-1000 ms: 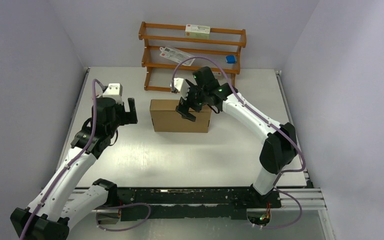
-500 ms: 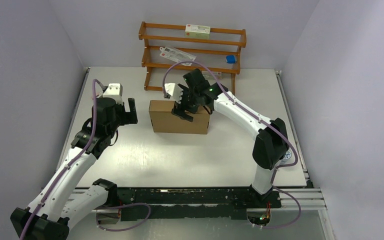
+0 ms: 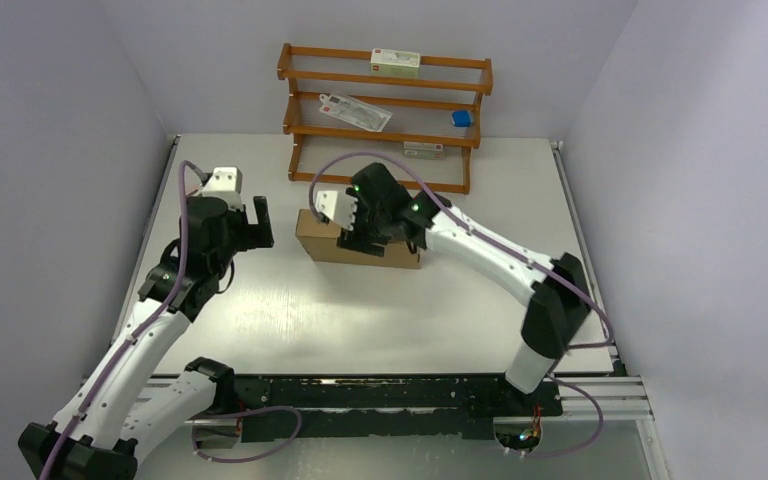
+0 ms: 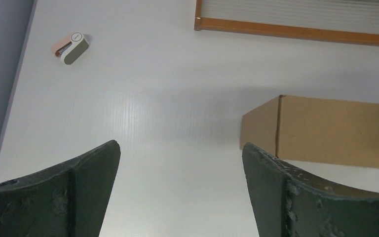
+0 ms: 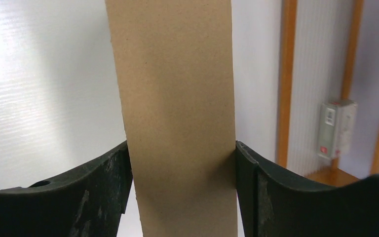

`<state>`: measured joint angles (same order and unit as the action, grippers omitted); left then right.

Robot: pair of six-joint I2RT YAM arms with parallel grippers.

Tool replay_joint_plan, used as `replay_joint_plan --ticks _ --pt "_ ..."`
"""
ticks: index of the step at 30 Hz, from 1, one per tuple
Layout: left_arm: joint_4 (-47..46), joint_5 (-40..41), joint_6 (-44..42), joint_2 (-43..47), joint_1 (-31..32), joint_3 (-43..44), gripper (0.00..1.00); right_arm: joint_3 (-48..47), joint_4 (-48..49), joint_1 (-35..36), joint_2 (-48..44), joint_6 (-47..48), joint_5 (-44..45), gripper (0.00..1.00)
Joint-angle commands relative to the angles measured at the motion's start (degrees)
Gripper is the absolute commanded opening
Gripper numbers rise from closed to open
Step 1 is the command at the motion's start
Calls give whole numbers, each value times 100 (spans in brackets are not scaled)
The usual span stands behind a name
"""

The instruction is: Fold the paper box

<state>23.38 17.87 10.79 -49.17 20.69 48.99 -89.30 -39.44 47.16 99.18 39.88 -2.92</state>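
Note:
The paper box (image 3: 312,240) is a closed brown cardboard box lying on the table in front of the rack. My right gripper (image 3: 356,236) comes down over its top. In the right wrist view the narrow brown box face (image 5: 175,89) fills the gap of the right gripper (image 5: 180,148), and both fingers touch its sides. My left gripper (image 3: 258,222) hovers left of the box, a little apart from it. In the left wrist view the left gripper (image 4: 180,145) stands wide open over bare table, with the box's left end (image 4: 335,131) ahead on the right.
An orange-brown wooden rack (image 3: 385,130) stands at the back, holding white cartons (image 3: 396,63) and a small blue item (image 3: 461,118). A small beige and pink object (image 4: 71,48) lies on the table at far left. Purple walls enclose the table on three sides.
My right gripper has barely shifted over the box top and its jaws have narrowed onto the box. The box looks tipped lower. The left arm has barely moved.

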Motion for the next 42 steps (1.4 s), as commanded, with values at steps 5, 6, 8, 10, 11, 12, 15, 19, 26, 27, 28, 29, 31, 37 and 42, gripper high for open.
replay_joint_plan --ticks 5,6,8,10,11,12,15,19,26,27,28,29,31,37,42 --pt "-112 603 95 588 14 -59 98 2129 1982 1158 -1413 372 2572 70" --pt "-86 686 118 711 14 -77 98 2490 2445 1321 -1518 453 2842 70" --pt "24 808 183 974 14 -112 98 3205 3260 1702 -1706 699 3263 68" --pt "95 837 245 1232 14 -183 98 3926 4213 2043 -1841 962 3622 68" --pt "132 823 270 1374 14 -228 98 4260 4671 2237 -1856 1128 3809 68" --pt "182 808 300 1486 14 -265 98 4542 5076 2428 -1832 1290 4023 68" --pt "367 785 374 1781 14 -379 98 5105 5905 2818 -1506 1644 4611 69" --pt "607 740 438 2033 14 -487 98 5322 6298 3051 -1017 1536 4911 75" --pt "716 676 368 2304 14 -604 98 4640 4591 3360 -724 21 4792 96" --pt "701 679 358 2327 14 -614 98 4469 4192 3365 -700 -269 4727 99" --pt "689 674 339 2328 14 -618 98 4307 3808 3373 -685 -550 4632 100" --pt "679 675 316 2332 14 -623 98 4137 3414 3378 -689 -815 4499 100" --pt "646 669 280 2332 14 -649 98 3854 2800 3387 -738 -1257 4203 100" --pt "598 587 248 2382 14 -689 98 3519 2134 3395 -1292 -1932 3358 100" --pt "560 540 263 2396 14 -731 98 3175 2158 3211 -1291 -2686 3399 100"
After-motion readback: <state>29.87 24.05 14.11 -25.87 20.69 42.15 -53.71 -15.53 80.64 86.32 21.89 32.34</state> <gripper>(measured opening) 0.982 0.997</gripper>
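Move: The right hand already pinches the standing paper box at the middle of its top edge, with the box's middle some 7 cm straight below. The bare table spot to lay it on is centred about 5 cm back, 3 cm to the left and 13 cm below. The rack's front rail runs about 16 cm ahead, its middle 5 cm right, on the table. From the left hand the box is about 22 cm right, 2 cm ahead and 13 cm lower. Draw the right gripper back towards the base about 11 cm and then down 10 cm, keeping the pinch and swinging the wrist nearly 40 degrees so the box's top tips towards you. Low down, open the fingers wide, back off another 4 cm while rising 3, and level the wrist back. Meanwhile pull the empty, open left gripper back and left, away from the box, up first and then partly down again. ##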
